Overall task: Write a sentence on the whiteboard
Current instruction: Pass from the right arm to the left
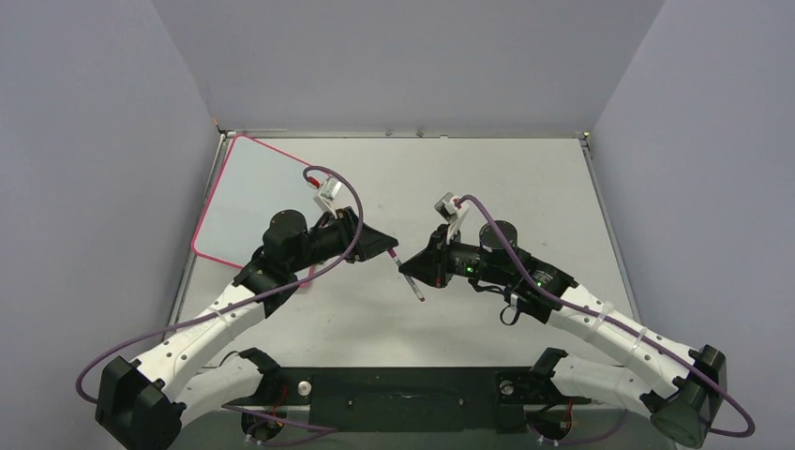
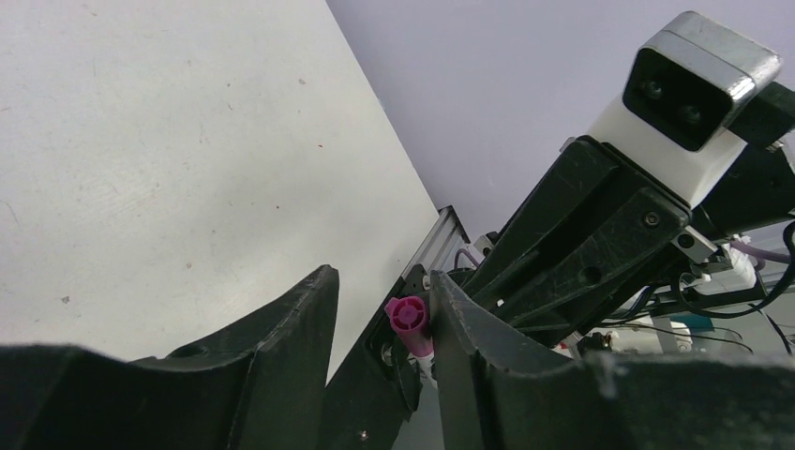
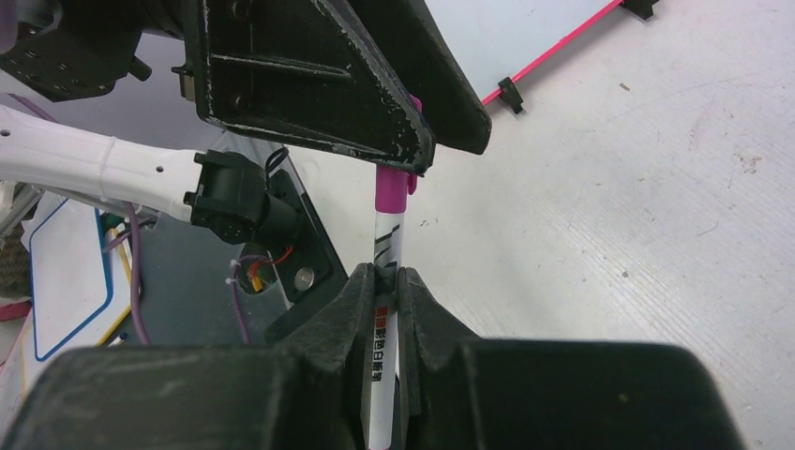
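A white marker (image 1: 406,274) with a magenta cap (image 3: 389,192) hangs above the table's middle. My right gripper (image 3: 386,274) is shut on its barrel (image 3: 385,246). My left gripper (image 2: 382,277) stands partly open around the cap (image 2: 409,319). The cap rests against one of its fingers (image 2: 469,328), and a gap is left to the other finger. In the top view the left gripper (image 1: 388,247) meets the right gripper (image 1: 413,271) tip to tip. The whiteboard (image 1: 253,192), red-framed and glossy, lies flat at the far left. The sentence is out of view.
Small black clips (image 3: 509,94) sit on the whiteboard's pink edge (image 3: 553,52). The right arm's wrist camera (image 2: 698,84) looms close in the left wrist view. A black base plate (image 1: 394,398) spans the near edge. Grey walls enclose the table.
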Controlling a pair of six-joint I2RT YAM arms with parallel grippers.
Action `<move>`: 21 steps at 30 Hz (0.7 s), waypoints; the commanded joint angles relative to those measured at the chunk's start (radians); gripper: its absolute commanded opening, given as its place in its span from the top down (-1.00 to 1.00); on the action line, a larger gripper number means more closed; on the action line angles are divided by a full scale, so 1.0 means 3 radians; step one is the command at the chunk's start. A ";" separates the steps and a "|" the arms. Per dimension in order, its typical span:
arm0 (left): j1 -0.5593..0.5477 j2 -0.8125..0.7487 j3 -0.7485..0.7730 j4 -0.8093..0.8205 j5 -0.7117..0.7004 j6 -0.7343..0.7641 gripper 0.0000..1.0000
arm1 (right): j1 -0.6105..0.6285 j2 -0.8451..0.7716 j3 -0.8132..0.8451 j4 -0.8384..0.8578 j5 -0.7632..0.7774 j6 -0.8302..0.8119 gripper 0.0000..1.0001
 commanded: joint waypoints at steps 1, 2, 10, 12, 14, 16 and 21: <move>-0.0041 -0.0015 -0.0009 0.0219 -0.0019 -0.0001 0.37 | 0.0024 -0.0044 0.0067 0.0249 -0.0038 0.0040 1.00; -0.0040 -0.0020 -0.0011 0.0206 -0.0016 0.0001 0.42 | 0.0023 -0.0050 0.0059 0.0258 -0.0034 0.0044 1.00; -0.0050 -0.0106 -0.0083 0.0181 -0.0075 -0.0038 1.00 | 0.0024 0.0029 0.0048 0.0311 0.0037 0.0066 1.00; -0.0050 -0.0126 -0.0084 0.0184 -0.0115 -0.0064 1.00 | 0.0019 0.0014 0.0043 0.0307 0.0168 0.0088 1.00; -0.0050 -0.0171 -0.0089 0.0185 -0.0202 -0.0104 1.00 | 0.0015 -0.0014 0.0042 0.0293 0.0373 0.0124 1.00; -0.0050 -0.0216 -0.0098 0.0211 -0.0292 -0.0142 1.00 | 0.0008 -0.0045 0.0042 0.0291 0.0544 0.0172 1.00; -0.0040 -0.0274 -0.0022 0.0238 -0.0589 -0.0220 1.00 | -0.0001 -0.0152 0.0051 0.0291 0.0874 0.0303 -0.37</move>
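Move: The marker is still pinched near its middle in the right gripper, that middle about level with the right hand point. Counted from the left hand, the marker's middle lies some 6 cm back, 4 cm to the right and about 1 cm lower, while its magenta capped end already sits between the half-open left fingers. The left gripper is roughly 7 cm ahead and 5 cm to the left of the right one, at nearly the same height. Shut the left fingers on the marker's magenta capped end, keeping that hand nearly in place and letting it rise only about 1 cm. Hold the right gripper still and shut around the barrel meanwhile; once the cap is pinched, open the right fingers about halfway, easing that hand some 2 cm forward with a slight clockwise turn. ##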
